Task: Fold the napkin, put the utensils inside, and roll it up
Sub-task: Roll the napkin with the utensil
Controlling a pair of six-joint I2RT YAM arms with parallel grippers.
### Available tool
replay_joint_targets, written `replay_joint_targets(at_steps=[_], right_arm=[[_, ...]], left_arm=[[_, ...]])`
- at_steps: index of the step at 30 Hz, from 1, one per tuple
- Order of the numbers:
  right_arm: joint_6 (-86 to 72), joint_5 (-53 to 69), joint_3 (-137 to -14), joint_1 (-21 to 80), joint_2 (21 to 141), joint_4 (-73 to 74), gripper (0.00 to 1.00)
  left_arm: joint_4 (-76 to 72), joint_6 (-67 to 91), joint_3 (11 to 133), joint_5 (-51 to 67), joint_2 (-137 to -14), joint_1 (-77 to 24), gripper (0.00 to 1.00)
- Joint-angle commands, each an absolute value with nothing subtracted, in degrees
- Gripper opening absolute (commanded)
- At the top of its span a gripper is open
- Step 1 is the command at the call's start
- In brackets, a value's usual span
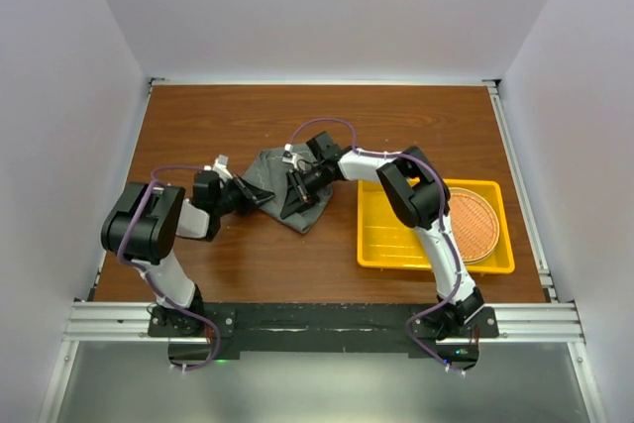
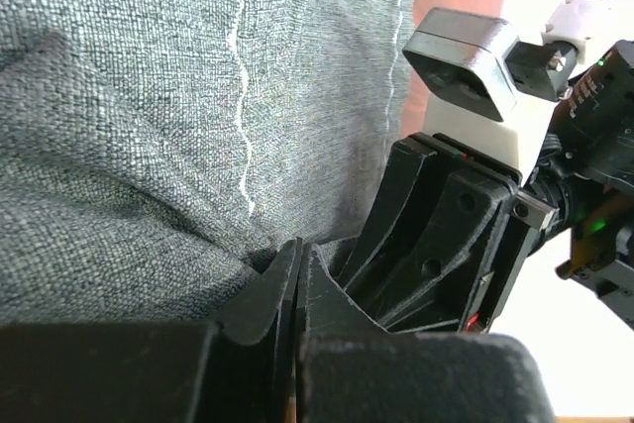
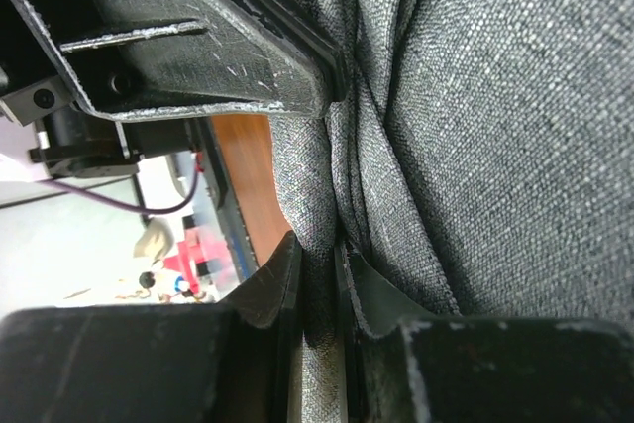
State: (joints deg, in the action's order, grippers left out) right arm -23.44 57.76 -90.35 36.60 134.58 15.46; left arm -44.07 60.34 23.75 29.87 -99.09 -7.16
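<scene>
The dark grey napkin (image 1: 313, 215) lies bunched on the brown table, left of the tray. My right gripper (image 1: 295, 201) is shut on a gathered fold of the napkin (image 3: 515, 146), and several layers of cloth run between its fingers (image 3: 322, 250). My left gripper (image 1: 263, 195) sits at the napkin's left corner with its jaws shut flat together (image 2: 297, 250). Its tips press against the napkin (image 2: 149, 146), but no cloth shows between them. The two grippers almost touch. The right gripper's fingers (image 2: 446, 235) fill the left wrist view beside the left jaws. The utensils are out of view.
A yellow tray (image 1: 396, 245) stands on the right of the table with a round woven orange-brown mat (image 1: 474, 225) inside it. White walls close in the table at the back and on both sides.
</scene>
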Motion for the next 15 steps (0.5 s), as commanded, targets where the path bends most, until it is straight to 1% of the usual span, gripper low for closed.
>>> replay_joint_targets(at_steps=[1,4,6,7,11,15], right_arm=[[-18.1,43.9,-93.0,35.3,131.5,27.8,0.24],[-16.9,43.2,-95.9,35.3,130.3,30.9,0.36],[-15.6,42.9,-97.1,35.4,129.2,33.2,0.39],[-15.0,42.7,-97.8,35.4,128.9,34.9,0.43],[-11.5,39.0,-97.0,35.9,124.8,37.6,0.5],[-6.9,34.6,-93.2,36.4,121.0,38.8,0.52]], left_arm=[[-41.3,58.4,18.6,25.5,-104.1,-7.1,0.0],[-43.4,60.0,16.5,25.5,-105.3,-7.1,0.0],[-43.9,60.8,15.8,25.8,-105.6,-7.1,0.0],[-44.2,60.9,15.6,25.8,-105.6,-7.1,0.0],[-42.7,60.9,16.5,25.8,-105.2,-7.1,0.0],[-41.0,61.3,18.2,26.1,-105.5,-7.1,0.0]])
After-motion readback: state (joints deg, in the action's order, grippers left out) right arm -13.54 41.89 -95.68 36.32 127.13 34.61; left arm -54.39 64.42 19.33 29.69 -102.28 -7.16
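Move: Under both grippers lies the half-rolled napkin. Its middle is about 7 cm ahead of the right hand, 2 cm to its right and 1 cm below, with the folded near-left edge still pinched in the right fingers. From the left hand, shut with its tips on that fold, the napkin's middle is some 2 cm ahead and 5 cm to the right. The yellow tray's middle lies about 33 cm right of the right hand and 1 cm back. Opening from nearly shut to about half, the right fingers let go of the folded napkin edge while the hand pulls up and to its right, about 3 cm each, with some 2 cm forward, the fingertips tipping about 15 degrees further down. The left hand keeps shut and stays on the roll, settling about 1 cm back and barely lower. ##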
